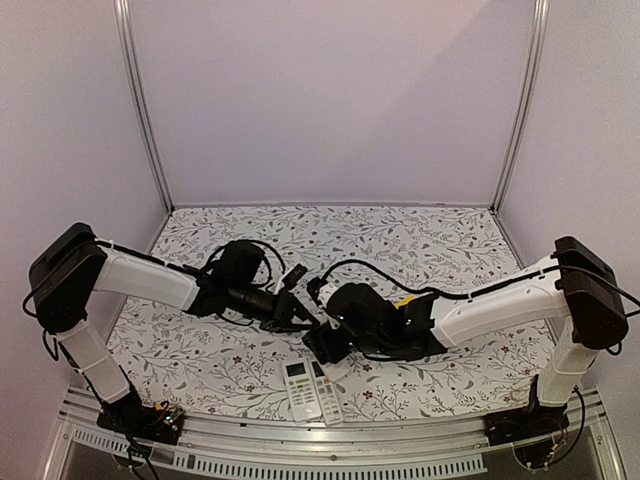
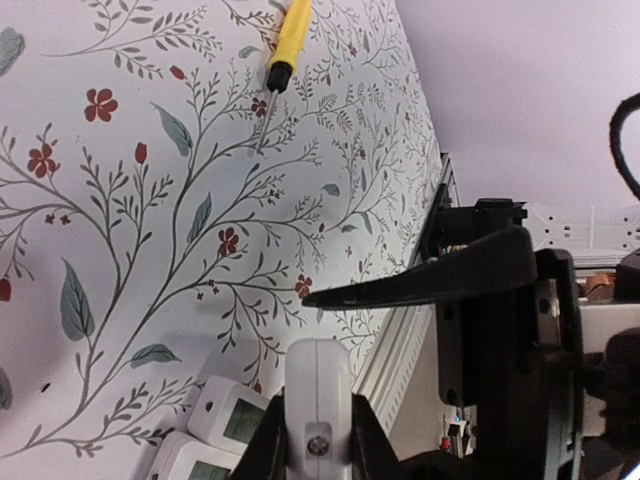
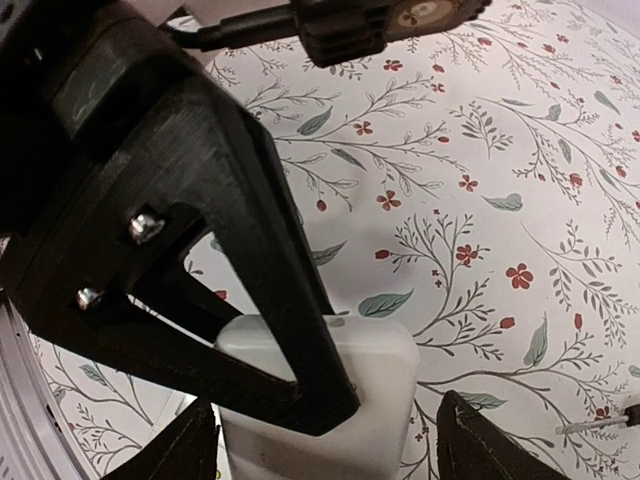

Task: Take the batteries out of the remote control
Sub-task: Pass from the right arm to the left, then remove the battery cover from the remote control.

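Observation:
A white remote control (image 2: 318, 385) is held off the table, edge on, with my left gripper (image 2: 318, 425) shut on its two sides; a small screw shows in its end. In the right wrist view the same remote control (image 3: 375, 400) lies between the spread fingertips of my open right gripper (image 3: 325, 445), with gaps on both sides. The left gripper's black finger (image 3: 215, 240) crosses in front of it. Both grippers meet at mid-table, left gripper (image 1: 303, 320) and right gripper (image 1: 326, 345). The batteries are hidden.
Two more white remotes with screens (image 1: 300, 387) (image 1: 326, 390) lie side by side near the table's front edge (image 1: 330, 425), below the grippers. A yellow-handled screwdriver (image 2: 287, 40) lies on the flowered cloth (image 2: 130, 200) further out. The right gripper's finger (image 2: 420, 282) reaches across close above the held remote.

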You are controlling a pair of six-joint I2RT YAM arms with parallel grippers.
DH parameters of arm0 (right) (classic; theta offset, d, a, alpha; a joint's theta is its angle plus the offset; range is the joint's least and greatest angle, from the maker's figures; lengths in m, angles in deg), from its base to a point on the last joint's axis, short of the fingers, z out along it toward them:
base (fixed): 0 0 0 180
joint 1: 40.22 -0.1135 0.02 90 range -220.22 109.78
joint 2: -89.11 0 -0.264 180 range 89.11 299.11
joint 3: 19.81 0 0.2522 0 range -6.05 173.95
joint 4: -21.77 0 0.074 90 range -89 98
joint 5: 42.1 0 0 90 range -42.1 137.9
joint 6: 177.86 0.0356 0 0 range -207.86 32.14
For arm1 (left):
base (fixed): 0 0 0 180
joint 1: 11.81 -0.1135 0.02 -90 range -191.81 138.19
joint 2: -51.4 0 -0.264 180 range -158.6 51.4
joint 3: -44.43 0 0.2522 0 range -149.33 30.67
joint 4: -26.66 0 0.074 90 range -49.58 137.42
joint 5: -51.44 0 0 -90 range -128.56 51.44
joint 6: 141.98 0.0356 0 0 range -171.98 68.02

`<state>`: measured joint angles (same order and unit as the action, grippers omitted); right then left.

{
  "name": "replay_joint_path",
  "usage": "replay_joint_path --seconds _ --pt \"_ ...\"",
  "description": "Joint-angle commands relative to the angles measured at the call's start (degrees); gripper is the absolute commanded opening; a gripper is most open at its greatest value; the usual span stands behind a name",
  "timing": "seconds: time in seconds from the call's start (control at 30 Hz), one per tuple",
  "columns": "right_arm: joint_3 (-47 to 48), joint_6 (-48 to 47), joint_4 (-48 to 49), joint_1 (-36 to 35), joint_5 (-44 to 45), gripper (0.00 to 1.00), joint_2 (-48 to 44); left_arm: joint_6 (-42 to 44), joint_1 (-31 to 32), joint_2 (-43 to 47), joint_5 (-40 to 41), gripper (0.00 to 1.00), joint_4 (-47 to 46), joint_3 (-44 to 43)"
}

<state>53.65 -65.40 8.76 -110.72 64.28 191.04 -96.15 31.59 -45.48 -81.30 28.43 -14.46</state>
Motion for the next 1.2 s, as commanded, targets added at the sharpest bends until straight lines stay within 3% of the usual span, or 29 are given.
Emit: replay_joint_path --seconds 0.0,0.13,0.33,0.83,1.17 --pt "-2.6 2.4 1.1 -0.4 1.6 0.81 -3.6 0.0 0.5 1.9 1.2 0.02 0.4 0.0" --pt "-4.9 4.5 1.6 -0.3 1.6 0.91 -6.5 -0.4 0.2 3.2 2.1 0.00 0.0 0.5" --pt "-8.0 6.9 2.1 -0.3 0.9 0.98 -11.7 -2.4 -1.0 5.0 2.6 0.00 -2.9 2.1" --pt "-14.3 13.4 5.1 0.6 0.2 0.99 -25.3 -2.2 -5.9 13.2 3.2 0.00 -5.8 4.5" --pt "-20.5 17.2 11.9 10.1 -8.6 0.99 -29.9 9.9 -15.8 18.7 -5.8 0.00 3.3 -1.6"
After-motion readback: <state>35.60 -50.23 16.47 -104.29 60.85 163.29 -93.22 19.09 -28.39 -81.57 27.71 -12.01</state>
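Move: The remote control is already between my two grippers, its middle about 3 cm back, 2 cm right of and 3 cm below my left hand. From my right hand it lies about 2 cm back, level sideways, and 2 cm below. Counted from the right hand, on the table some 8 cm lower, the wide remote is about 12 cm back and 5 cm left, the narrow remote 12 cm back and 1 cm left, and the yellow screwdriver 12 cm ahead and 17 cm right. My left fingers keep their pinch near the remote control's upper end while my right fingers, already spread around it, open fully. I draw the right hand off it, up about 10 cm and 8 cm right, its fingers tipping up some 25 degrees. My left hand lifts the remote control away, slowly at first, then faster: 10 cm up, 6 cm forward and 6 cm left, turning a little. ##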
